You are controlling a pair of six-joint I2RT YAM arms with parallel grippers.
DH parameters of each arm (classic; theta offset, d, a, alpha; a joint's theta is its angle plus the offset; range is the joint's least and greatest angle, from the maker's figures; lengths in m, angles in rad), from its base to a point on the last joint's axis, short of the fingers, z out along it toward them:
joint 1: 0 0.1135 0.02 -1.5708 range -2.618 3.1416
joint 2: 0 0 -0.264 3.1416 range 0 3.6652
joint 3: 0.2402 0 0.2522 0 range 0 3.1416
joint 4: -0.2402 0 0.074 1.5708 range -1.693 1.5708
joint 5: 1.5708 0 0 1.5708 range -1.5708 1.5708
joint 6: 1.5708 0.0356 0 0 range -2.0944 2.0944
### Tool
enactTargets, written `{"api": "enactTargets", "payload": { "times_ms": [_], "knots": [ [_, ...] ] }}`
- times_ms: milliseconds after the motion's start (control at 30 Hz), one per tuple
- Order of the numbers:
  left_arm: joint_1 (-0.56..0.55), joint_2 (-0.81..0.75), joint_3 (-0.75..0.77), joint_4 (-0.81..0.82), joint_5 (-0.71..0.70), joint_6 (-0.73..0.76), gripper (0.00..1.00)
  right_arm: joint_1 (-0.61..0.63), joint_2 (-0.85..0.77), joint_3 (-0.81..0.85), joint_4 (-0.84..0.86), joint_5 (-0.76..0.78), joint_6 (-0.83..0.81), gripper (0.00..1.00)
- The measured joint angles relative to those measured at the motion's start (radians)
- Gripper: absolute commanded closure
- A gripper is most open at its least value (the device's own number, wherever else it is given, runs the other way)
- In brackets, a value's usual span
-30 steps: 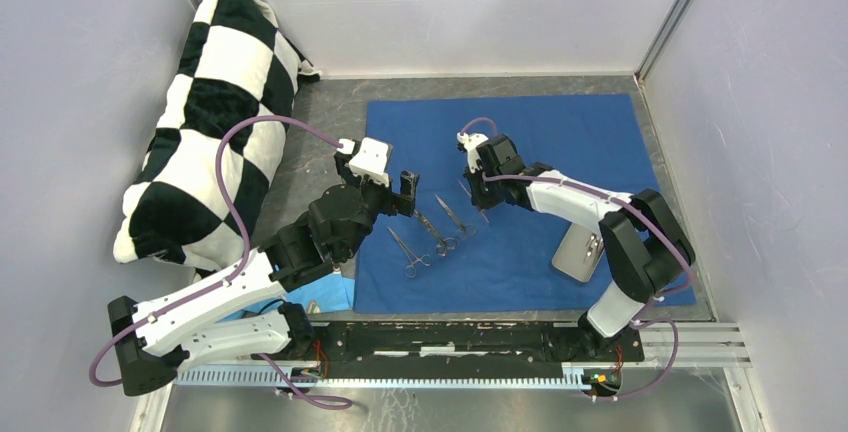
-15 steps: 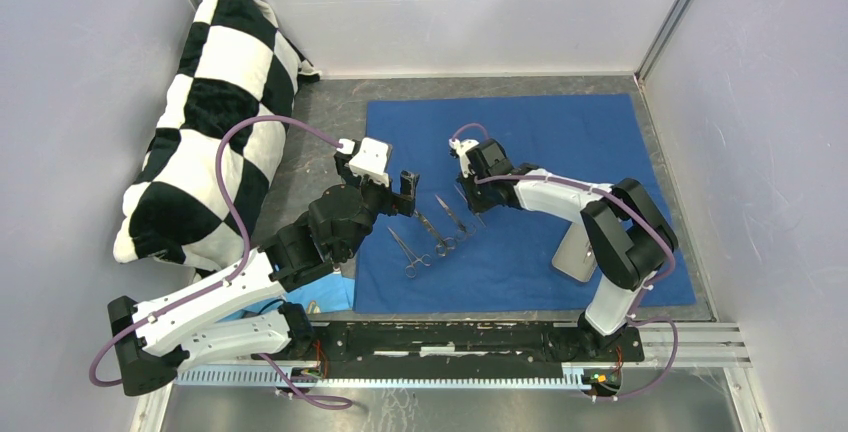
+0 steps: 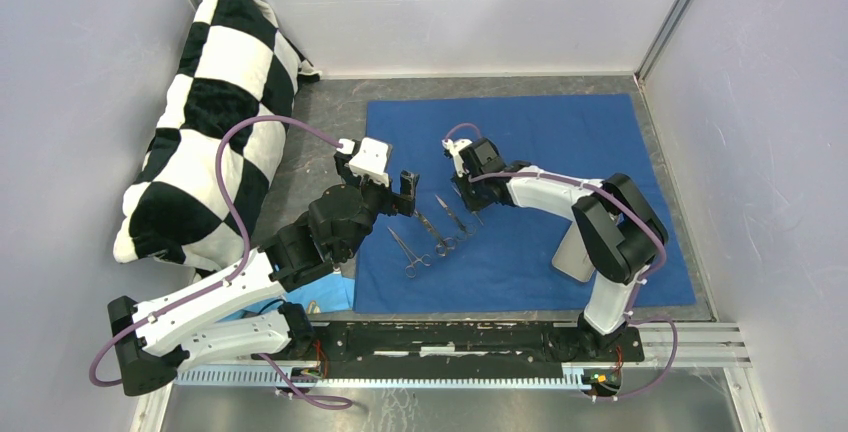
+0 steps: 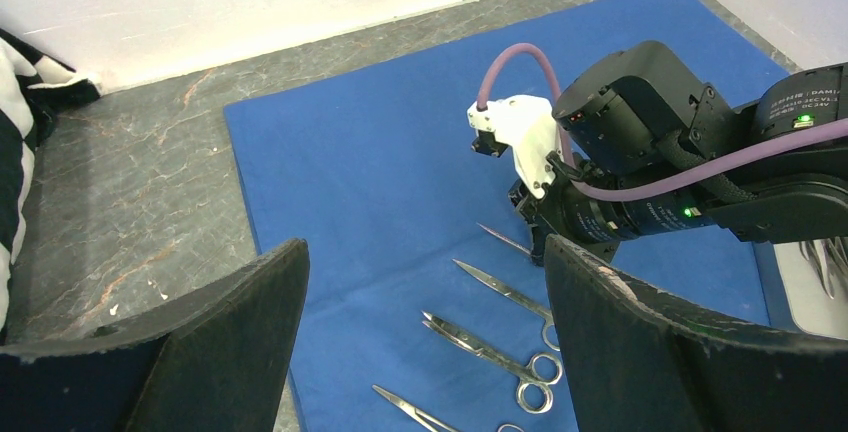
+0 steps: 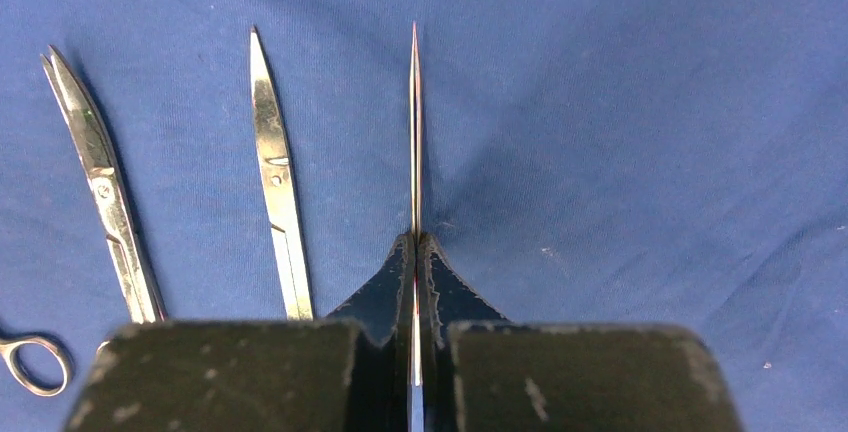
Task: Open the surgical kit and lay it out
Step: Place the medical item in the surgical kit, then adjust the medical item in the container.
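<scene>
The dark blue cloth (image 3: pixel 560 137) lies spread flat on the table. Three silver scissor-like instruments (image 3: pixel 432 234) lie in a row on its left part. My right gripper (image 3: pixel 468 190) is low over the cloth just right of that row, shut on a thin silver tweezer-like instrument (image 5: pixel 414 132) whose tip points away from it. The nearest scissors (image 5: pixel 275 182) lie parallel to its left. The steel tray (image 3: pixel 570 254) sits at the cloth's front right, partly hidden by the right arm. My left gripper (image 3: pixel 405 192) is open and empty above the cloth's left edge; the scissors (image 4: pixel 500 350) show between its fingers (image 4: pixel 230 332).
A black-and-white checkered pillow (image 3: pixel 210 102) leans on the left wall. A light blue cloth scrap (image 3: pixel 325 292) lies under the left arm near the front rail. Grey walls close in the back and both sides.
My right gripper has moved a little down with the thin instrument, closer to the cloth. The left arm has not moved.
</scene>
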Motion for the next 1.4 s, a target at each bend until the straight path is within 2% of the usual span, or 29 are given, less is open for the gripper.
{"api": "enactTargets", "payload": {
  "times_ms": [133,333,800,900,1033,1133,1233,1333,1400],
  "knots": [
    [0.000,0.000,0.000,0.000,0.000,0.000,0.07,0.006,0.009,0.011,-0.009,0.013,-0.020,0.97],
    [0.000,0.000,0.000,0.000,0.000,0.000,0.08,0.016,0.015,0.019,-0.021,0.026,-0.039,0.85],
    [0.000,0.000,0.000,0.000,0.000,0.000,0.07,0.032,0.005,0.095,-0.108,0.048,-0.047,0.68],
    [0.000,0.000,0.000,0.000,0.000,0.000,0.07,0.032,-0.061,0.092,-0.143,0.087,-0.046,0.64],
    [0.000,-0.001,0.000,0.000,0.000,0.000,0.07,0.010,-0.245,0.016,-0.151,0.153,-0.047,0.64],
    [0.000,-0.003,0.000,0.000,0.001,0.000,0.07,-0.084,-0.422,-0.105,-0.146,0.182,-0.039,0.64],
    [0.000,-0.005,0.000,0.000,0.002,0.000,0.07,-0.282,-0.581,-0.252,-0.142,0.193,-0.022,0.63],
    [0.000,-0.008,0.000,0.000,0.004,0.000,0.07,-0.483,-0.681,-0.372,-0.157,0.189,-0.004,0.63],
    [0.000,-0.008,0.000,0.000,0.004,0.000,0.08,-0.569,-0.705,-0.417,-0.173,0.177,0.006,0.65]
  ]
}}
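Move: The right hand holds the closed tweezers around their middle, almost on the blue cloth, and their spot lies straight under it, about 1 cm down. The slim scissors lie some 2 cm left and 3 cm back; the broader scissors are about 7 cm left and 6 cm back. The metal tray sits roughly 22 cm to the right and 11 cm back. From the idle left hand, the tweezers' spot is around 8 cm ahead, 14 cm right and 29 cm below. Staying low over the cloth, the right hand opens its fingers and lets go of the tweezers, then lifts off some 10 cm. From there it sweeps about 25 cm right and, late on, 5 cm back towards the metal tray, sinking a few centimetres at the end while the wrist turns some 40 degrees clockwise; the fingers stay about a third open. ##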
